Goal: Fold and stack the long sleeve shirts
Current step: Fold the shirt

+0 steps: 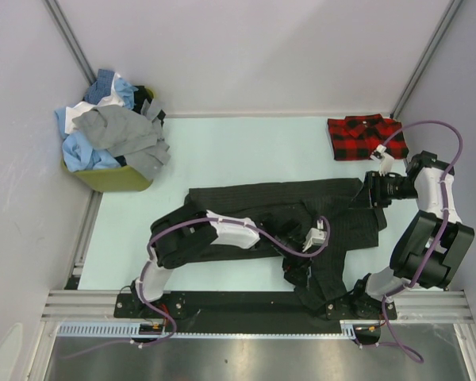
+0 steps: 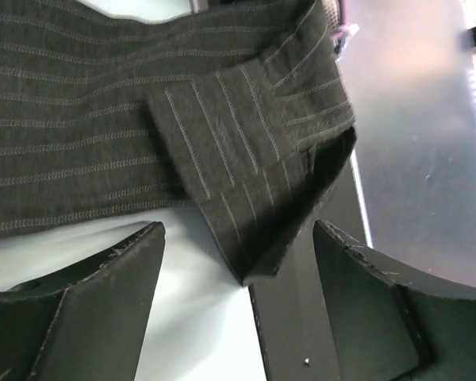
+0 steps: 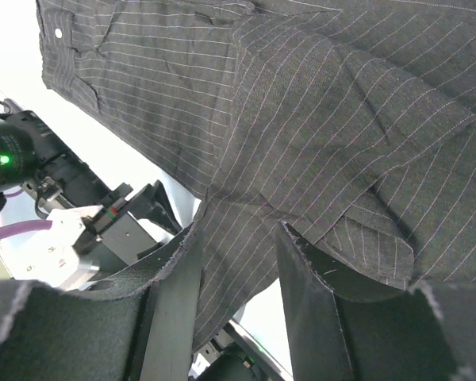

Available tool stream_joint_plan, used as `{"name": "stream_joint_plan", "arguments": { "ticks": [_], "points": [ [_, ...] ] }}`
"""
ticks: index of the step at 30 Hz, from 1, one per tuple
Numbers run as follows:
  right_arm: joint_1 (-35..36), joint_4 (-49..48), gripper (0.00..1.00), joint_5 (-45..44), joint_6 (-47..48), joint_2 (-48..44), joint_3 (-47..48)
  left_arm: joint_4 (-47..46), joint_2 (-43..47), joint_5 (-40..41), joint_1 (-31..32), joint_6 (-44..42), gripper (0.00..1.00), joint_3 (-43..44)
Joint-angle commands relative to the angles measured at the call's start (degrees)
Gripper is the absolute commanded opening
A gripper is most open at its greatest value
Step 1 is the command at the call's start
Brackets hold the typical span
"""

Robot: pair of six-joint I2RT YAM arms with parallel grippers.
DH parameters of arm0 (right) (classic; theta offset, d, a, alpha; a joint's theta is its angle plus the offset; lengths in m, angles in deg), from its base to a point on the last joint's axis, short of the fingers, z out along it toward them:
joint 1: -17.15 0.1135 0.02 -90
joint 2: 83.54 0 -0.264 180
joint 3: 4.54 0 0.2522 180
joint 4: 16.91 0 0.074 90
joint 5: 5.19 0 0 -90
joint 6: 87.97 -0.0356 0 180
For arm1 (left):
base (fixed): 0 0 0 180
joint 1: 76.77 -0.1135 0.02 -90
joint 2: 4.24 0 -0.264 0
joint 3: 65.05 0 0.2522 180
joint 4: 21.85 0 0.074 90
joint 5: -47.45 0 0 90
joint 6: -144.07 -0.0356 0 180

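A dark charcoal pinstripe shirt (image 1: 254, 202) lies spread across the middle of the table, and one part trails over the near edge. My left gripper (image 1: 319, 236) hovers over its near right part. In the left wrist view that gripper (image 2: 238, 226) is open, and a sleeve cuff (image 2: 238, 151) lies loose just beyond its fingertips. My right gripper (image 1: 373, 190) is at the shirt's right edge. In the right wrist view it (image 3: 238, 230) is open above the pinstripe cloth (image 3: 341, 103), with nothing between its fingers. A folded red-and-black plaid shirt (image 1: 365, 136) sits at the back right.
A green basket (image 1: 115, 181) at the back left holds a heap of blue, white and grey shirts (image 1: 111, 131). Walls close in the table on three sides. A metal rail (image 1: 254, 305) runs along the near edge by the arm bases.
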Motion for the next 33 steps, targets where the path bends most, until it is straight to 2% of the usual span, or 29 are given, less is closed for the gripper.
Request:
{"name": "stream_joint_plan", "arguments": {
  "ticks": [1, 10, 11, 12, 13, 15, 16, 20, 23, 24, 28, 33],
  "points": [
    [-0.6, 1.0, 0.47, 0.3, 0.0, -1.6, 2.2, -3.5, -2.6, -5.1, 0.4, 1.7, 0.79, 3.8],
    [-2.4, 0.7, 0.47, 0.5, 2.6, -1.4, -0.1, -1.1, -1.4, -7.2, 3.9, 1.0, 0.47, 3.6],
    [-2.6, 0.6, 0.47, 0.6, 2.8, -1.5, -0.3, -0.3, -1.3, -6.5, 3.9, 1.2, 0.37, 3.6],
    [-2.8, 0.5, 0.47, 0.6, 3.1, -1.4, -0.7, 0.4, -0.8, -4.9, 3.8, 2.1, 0.31, 3.8],
    [-3.3, 0.5, 0.47, 0.6, 3.6, -1.4, -0.9, 0.7, -0.1, -4.4, 3.2, 3.1, 0.18, 4.0],
    [-3.6, 0.5, 0.47, 0.8, 3.7, -1.5, -1.3, 2.6, 1.2, -3.3, 2.9, 4.0, 0.03, 4.7],
    [-3.8, 0.4, 0.47, 1.3, 3.9, -1.4, -1.5, 3.9, 3.0, -1.9, 2.9, 3.5, 0.0, 5.1],
    [-3.8, -0.1, 0.47, 2.3, 4.0, -1.1, -1.6, 13.3, 8.0, -0.5, 3.2, 0.5, 0.0, 9.7],
    [-3.8, -0.9, 0.47, 3.4, 3.4, -0.5, -1.1, 21.8, 11.5, 1.1, 4.3, -4.0, 0.0, 14.7],
    [-3.8, -1.0, 0.47, 4.1, 3.3, -0.4, -0.8, 23.9, 12.6, 1.7, 4.5, -7.8, 0.0, 16.3],
    [-3.5, -3.1, 0.45, 5.8, 1.4, 0.3, -0.4, 33.7, 14.0, 5.1, 5.6, -16.1, 0.0, 24.0],
    [-2.5, -6.7, 0.45, 7.9, -2.1, 0.3, -0.2, 50.3, 11.5, 3.7, 7.6, -26.5, 0.0, 38.5]
  ]
}}
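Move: The shirt's sleeve end lies about 4 cm back and 3 cm to the right of the left hand, roughly 1 cm below it and in front of its wide-open fingers. The middle of the shirt's body is flat on the table, some 18 cm ahead and 5 cm to the left of that hand; the right arm's base stands about 6 cm back and 19 cm to its right. From the right hand, the sleeve end lies roughly 24 cm back, 17 cm left and 12 cm below. Back towards its base, low and level, the left hand slides about 4 cm onto the sleeve end, its wide-open fingers closing fully as it goes and pinching the edge of the cloth. It then lifts the sleeve almost straight up by some 20 cm, easing a little forward and to the right while the wrist tilts up from its low, slanted pose. ##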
